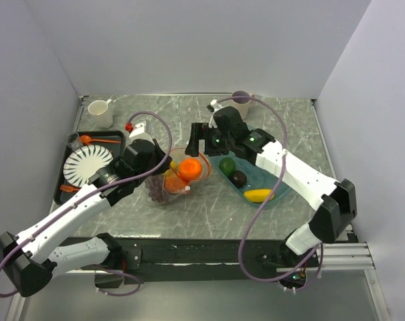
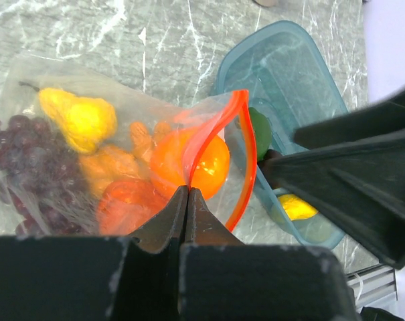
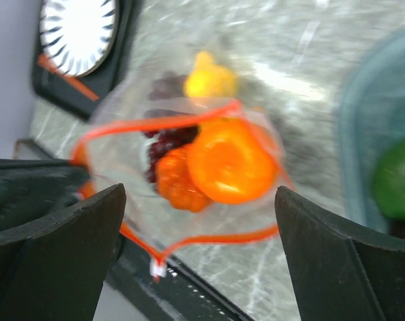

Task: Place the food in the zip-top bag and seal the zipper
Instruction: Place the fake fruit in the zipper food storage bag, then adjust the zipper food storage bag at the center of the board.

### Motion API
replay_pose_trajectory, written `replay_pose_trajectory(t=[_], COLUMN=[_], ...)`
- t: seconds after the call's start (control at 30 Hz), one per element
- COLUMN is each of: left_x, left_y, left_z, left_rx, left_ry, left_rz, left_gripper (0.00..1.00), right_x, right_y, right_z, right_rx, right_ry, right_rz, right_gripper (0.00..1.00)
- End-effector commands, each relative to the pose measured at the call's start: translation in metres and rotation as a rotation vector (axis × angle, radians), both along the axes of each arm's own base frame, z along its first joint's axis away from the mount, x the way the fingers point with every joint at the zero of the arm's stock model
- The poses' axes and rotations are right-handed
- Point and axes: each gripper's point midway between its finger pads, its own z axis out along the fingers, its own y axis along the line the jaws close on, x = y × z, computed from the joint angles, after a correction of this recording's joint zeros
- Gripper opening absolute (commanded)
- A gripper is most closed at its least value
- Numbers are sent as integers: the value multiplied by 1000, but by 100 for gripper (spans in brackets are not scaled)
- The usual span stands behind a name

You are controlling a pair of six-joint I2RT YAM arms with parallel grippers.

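Note:
The clear zip-top bag [image 1: 163, 187] lies mid-table with its mouth held up and open. My left gripper [image 2: 187, 190] is shut on the near side of the orange-red zipper [image 2: 239, 154]. Inside the bag are an orange [image 2: 197, 164], purple grapes [image 2: 25, 157], a yellow fruit [image 2: 82, 120] and orange bits [image 2: 122, 200]. My right gripper [image 3: 201, 200] hovers open above the bag mouth with nothing between its fingers. The white slider tab [image 3: 156, 269] sits at the strip's near corner. An avocado [image 1: 227, 166], a dark plum [image 1: 238, 178] and a yellow piece [image 1: 258, 195] lie in the teal container [image 2: 289, 73].
A black tray [image 1: 63, 194] at the left holds a striped plate [image 1: 87, 165] and orange cutlery [image 1: 98, 140]. A white cup [image 1: 100, 114] stands at the back left and another cup [image 1: 241, 103] at the back middle. Walls close in three sides.

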Motion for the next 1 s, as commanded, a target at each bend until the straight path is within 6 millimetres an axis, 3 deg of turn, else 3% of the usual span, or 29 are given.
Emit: replay_pose_trajectory(t=[0.0, 0.17, 0.4, 0.53, 0.7, 0.83, 0.97], left_x=[3, 4, 5, 4, 5, 4, 3], left_y=[10, 7, 3, 0, 1, 2, 5], left_z=[24, 21, 18, 15, 14, 16, 14], left_rx=[-40, -34, -33, -29, -28, -26, -20], left_ry=[-67, -54, -48, -36, -35, -39, -39], left_rz=[48, 42, 28, 13, 15, 19, 26], left_gripper=[1, 1, 1, 1, 1, 1, 1], right_x=[5, -4, -15, -24, -17, -17, -18], right_y=[-44, -62, -60, -40, -31, -25, -22], right_z=[5, -20, -58, -68, -83, -95, -91], right_rx=[-67, -136, -173, -120, -148, -154, -133], right_ry=[-54, 3, 85, 134, 178, 210, 202], right_rz=[-172, -212, -168, -67, -47, -29, -13], right_gripper=[96, 81, 68, 68, 62, 50, 23])
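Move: The bag's right-hand zipper rim lies about 13 cm below the open right gripper, roughly 3 cm back and 3 cm to its right. From that gripper, the orange in the bag sits some 2 cm back, 2 cm left and 16 cm down; in the bin, the avocado is about 11 cm right and 1 cm ahead, the dark fruit about 15 cm right and 2 cm back, both some 18 cm down. From the left gripper, the right-hand rim is about 11 cm right, 2 cm ahead and 12 cm down. Swing the empty right gripper nearly 6 cm right, clear of the orange, then sink it about 12 cm in all, easing some 3 cm back and 2 cm left again, down to the bag's right-hand rim. Tip the fingers about 15 degrees further down and close them from wide open to about a third, straddling the orange zipper strip. Keep the left gripper shut on its side of the rim, nearly still. ##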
